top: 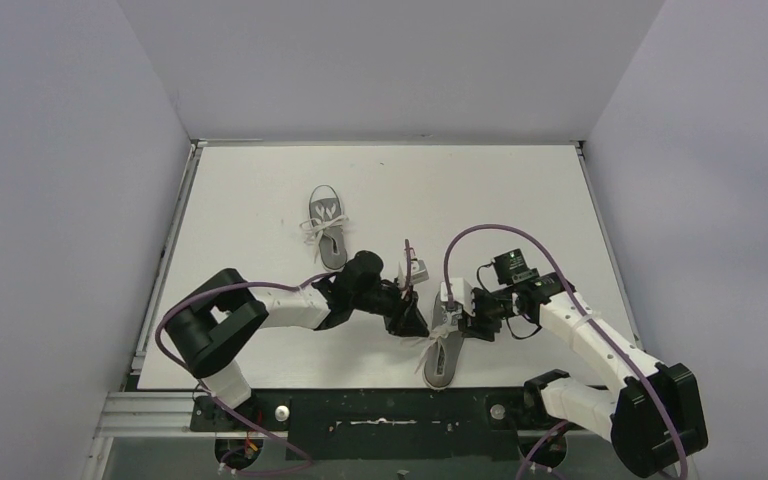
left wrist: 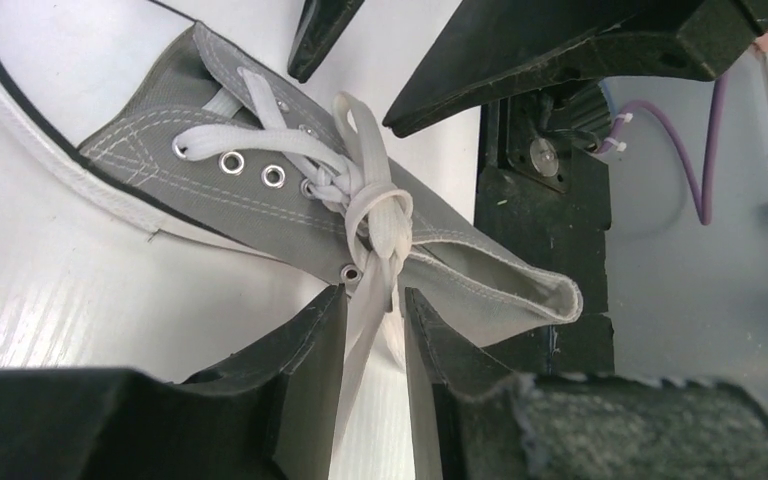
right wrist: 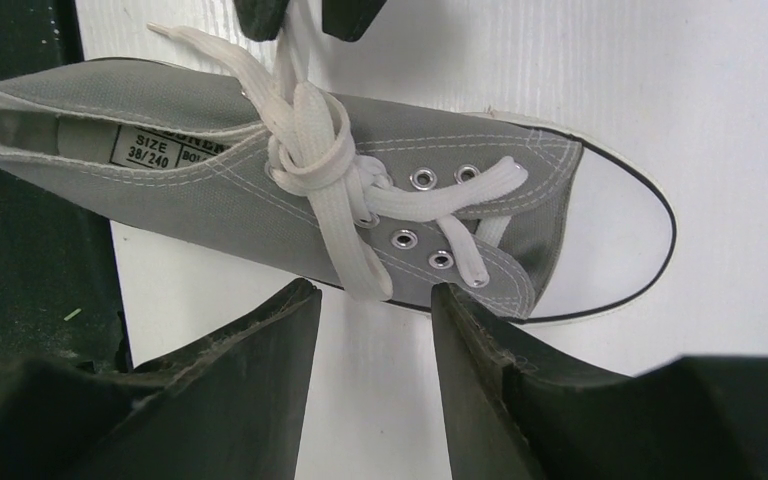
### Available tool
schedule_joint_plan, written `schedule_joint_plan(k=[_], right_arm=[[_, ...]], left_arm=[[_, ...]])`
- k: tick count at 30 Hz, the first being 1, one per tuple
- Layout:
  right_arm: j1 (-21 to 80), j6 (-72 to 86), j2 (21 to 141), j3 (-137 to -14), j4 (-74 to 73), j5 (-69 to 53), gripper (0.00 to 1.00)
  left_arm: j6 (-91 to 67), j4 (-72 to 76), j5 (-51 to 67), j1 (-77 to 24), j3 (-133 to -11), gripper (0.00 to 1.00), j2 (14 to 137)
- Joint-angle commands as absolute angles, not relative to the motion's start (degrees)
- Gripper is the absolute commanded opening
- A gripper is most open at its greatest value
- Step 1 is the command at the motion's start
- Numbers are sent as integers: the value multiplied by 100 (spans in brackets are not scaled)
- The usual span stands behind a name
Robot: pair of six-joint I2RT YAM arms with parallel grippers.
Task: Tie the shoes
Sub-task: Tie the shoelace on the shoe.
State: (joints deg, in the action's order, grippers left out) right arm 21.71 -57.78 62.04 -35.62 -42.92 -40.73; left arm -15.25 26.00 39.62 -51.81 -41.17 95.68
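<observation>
One grey shoe [top: 444,358] lies near the front edge between my two grippers, and the other shoe [top: 328,228] lies farther back with its laces in a bow. In the left wrist view the near shoe [left wrist: 210,190] has a white knot [left wrist: 380,215]. One lace end [left wrist: 360,340] runs from that knot between the narrowly open fingers of my left gripper [left wrist: 375,295], with a gap beside it. My right gripper [right wrist: 375,290] is open on the shoe's [right wrist: 160,180] other side. A lace loop [right wrist: 355,260] hangs just ahead of its fingertips, and nothing is between them.
The white table [top: 520,200] is walled on three sides. Its front edge and the black arm-base rail [top: 380,410] lie just behind the near shoe's heel. Both arms crowd around that shoe, with their fingertips [left wrist: 320,30] close together.
</observation>
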Motion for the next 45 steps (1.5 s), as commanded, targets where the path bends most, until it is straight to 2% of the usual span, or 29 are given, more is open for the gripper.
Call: schedule_joint_plan(k=[1, 5, 9, 15, 32, 45], right_arm=[[1956, -5647, 6056, -3630, -4017, -4273, 46], [1898, -5645, 6107, -3670, -4001, -4307, 47], [1898, -5659, 6150, -3683, -4025, -4331, 46], [1891, -5678, 6170, -3670, -4060, -4333, 45], [1914, -5757, 6311, -3748, -4184, -5187, 52], [1786, -5350, 6354, -3768, -3917, -5631, 49]], left_arm=[[-1804, 3460, 4448, -5203, -4388, 27, 9784], [-2013, 3707, 4604, -5215, -4487, 25, 10014], [-2029, 3749, 4596, -5196, -4543, 10, 10055], [-1952, 3735, 4649, -5138, -4502, 0, 10004], [-1808, 3365, 4783, -4976, -3700, 0, 9170], [-1773, 3311, 4806, -4982, -3330, 0, 8906]])
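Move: Just right of the left hand, about 2 cm off and slightly lower, the lace strand runs between its part-open fingertips. The strand's knot on the shoe lies some 4 cm to that hand's right and 2 cm below, with the shoe opening about 6 cm behind the knot. The loose lace loop lies 8 cm right of the left hand, 2 cm ahead. From the right hand, the knot is roughly 4 cm left, 2 cm back and a little below; the loop is about 1 cm left, slightly lower. Easing about 2 cm right towards the knot, the left hand shuts its fingers on the lace strand, then draws it some 4 cm left and 2 to 3 cm back, away from the knot, keeping its pinch. The open right hand shifts about 1 cm forward, waits, then drifts left, back and up roughly 2 cm each way, tipping about 10 degrees. ##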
